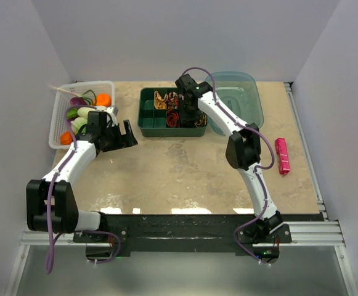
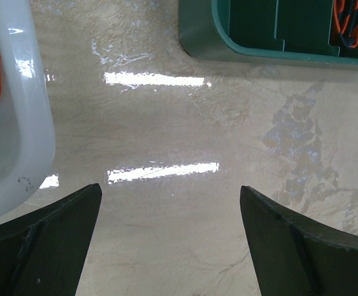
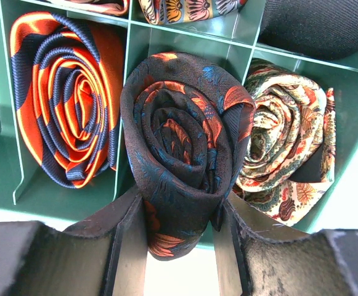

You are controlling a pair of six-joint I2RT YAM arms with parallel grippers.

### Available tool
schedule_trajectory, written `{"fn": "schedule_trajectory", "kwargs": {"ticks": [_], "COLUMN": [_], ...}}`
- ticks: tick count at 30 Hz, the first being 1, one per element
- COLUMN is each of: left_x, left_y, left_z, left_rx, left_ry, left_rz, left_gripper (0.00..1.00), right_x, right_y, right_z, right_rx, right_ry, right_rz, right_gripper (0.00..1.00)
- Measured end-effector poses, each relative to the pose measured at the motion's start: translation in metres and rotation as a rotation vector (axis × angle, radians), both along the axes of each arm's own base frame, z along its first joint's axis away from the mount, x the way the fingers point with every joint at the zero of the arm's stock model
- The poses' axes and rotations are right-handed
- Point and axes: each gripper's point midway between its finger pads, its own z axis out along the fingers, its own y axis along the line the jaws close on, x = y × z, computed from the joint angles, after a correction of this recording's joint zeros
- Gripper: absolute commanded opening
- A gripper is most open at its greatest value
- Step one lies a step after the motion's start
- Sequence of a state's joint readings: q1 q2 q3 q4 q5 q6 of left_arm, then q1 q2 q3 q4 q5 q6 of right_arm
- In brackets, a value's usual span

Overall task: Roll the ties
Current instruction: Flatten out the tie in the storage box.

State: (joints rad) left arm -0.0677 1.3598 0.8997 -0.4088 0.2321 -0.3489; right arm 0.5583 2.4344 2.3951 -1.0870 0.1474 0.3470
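My right gripper [image 3: 180, 206] is shut on a rolled dark tie [image 3: 185, 129] with orange and blue figures, holding it upright over the middle front compartment of the green divided tray [image 3: 129, 43]. An orange and navy striped tie coil [image 3: 68, 92] sits in the compartment to its left, and a cream paisley coil [image 3: 283, 148] to its right. In the top view the right gripper [image 1: 188, 114] hangs over the tray [image 1: 143, 126], where coiled ties [image 1: 171, 106] show. My left gripper [image 1: 128, 132] stands open over bare table, left of the tray. Its jaws [image 2: 169, 190] hold nothing.
A white basket [image 1: 58, 120] of toy vegetables stands at the far left, close to the left gripper. A translucent teal bin [image 1: 243, 98] sits right of the tray. A small pink bar [image 1: 282, 155] lies near the right edge.
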Motion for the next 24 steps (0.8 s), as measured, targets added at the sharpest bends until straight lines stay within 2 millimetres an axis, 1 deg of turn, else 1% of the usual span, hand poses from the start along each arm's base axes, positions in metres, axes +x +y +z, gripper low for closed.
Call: {"fn": "schedule_trajectory", "kwargs": {"ticks": [2,3,4,6,7,10,12,13,18,21,24], "left_x": [0.0000,0.0000,0.0000,0.0000,0.0000,0.0000,0.0000,0.0000,0.0000,0.0000,0.0000], "left_y": [0.0000,0.0001,0.0001,0.0001,0.0001,0.0001,0.0001,0.0001,0.0001,0.0001,0.0001], "left_z": [0.0000,0.0000,0.0000,0.0000,0.0000,0.0000,0.0000,0.0000,0.0000,0.0000,0.0000], "left_rx": [0.001,0.001,0.001,0.001,0.001,0.001,0.001,0.001,0.001,0.001,0.001], "left_ry": [0.000,0.000,0.000,0.000,0.000,0.000,0.000,0.000,0.000,0.000,0.000], "left_rz": [-0.001,-0.001,-0.001,-0.001,-0.001,-0.001,-0.001,-0.001,-0.001,-0.001,-0.001], "left_gripper": [1.00,1.00,1.00,1.00,1.00,1.00,1.00,1.00,1.00,1.00,1.00], "right_x": [-0.0002,-0.0001,-0.0003,-0.0002,-0.0002,-0.0005,-0.0012,-0.0013,-0.0029,-0.0030,-0.0030], "right_y": [0.0004,0.0008,0.0011,0.0010,0.0011,0.0021,0.0045,0.0059,0.0093,0.0097,0.0095], "right_z": [0.0000,0.0000,0.0000,0.0000,0.0000,0.0000,0.0005,0.0009,0.0017,0.0018,0.0017], "right_rx": [0.002,0.005,0.006,0.007,0.008,0.012,0.021,0.027,0.034,0.034,0.033], "right_ry": [0.001,0.002,0.003,0.003,0.003,0.005,0.007,0.007,0.009,0.008,0.008], "right_rz": [0.001,0.002,0.003,0.004,0.005,0.012,0.018,0.022,0.034,0.037,0.036], "right_gripper": [0.04,0.21,0.27,0.37,0.47,0.57,0.61,0.67,0.77,0.78,0.77]}}
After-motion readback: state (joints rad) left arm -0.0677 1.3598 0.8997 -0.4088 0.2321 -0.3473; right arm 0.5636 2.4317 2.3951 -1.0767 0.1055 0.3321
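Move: The right hand still pinches the near end of the dark rolled tie in the green storage box. The tie's middle is about 3 cm ahead of that hand and 1 cm lower. Level with the tie's middle in the same row, the orange-and-navy tie lies some 5 cm to its left and the cream floral tie about 5 cm to its right. From the left hand, the dark tie lies roughly 16 cm ahead, 22 cm to the right and 3 cm lower. The right hand at first keeps its pinch on the near end of the dark tie, down in its compartment of the storage box, then opens its fingers from a bit under half to more than three-quarters wide and lets the roll go. As they spread, the hand eases about 1 cm left, towards the orange-and-navy tie's side, staying at practically the same height with its wrist hardly turning. ##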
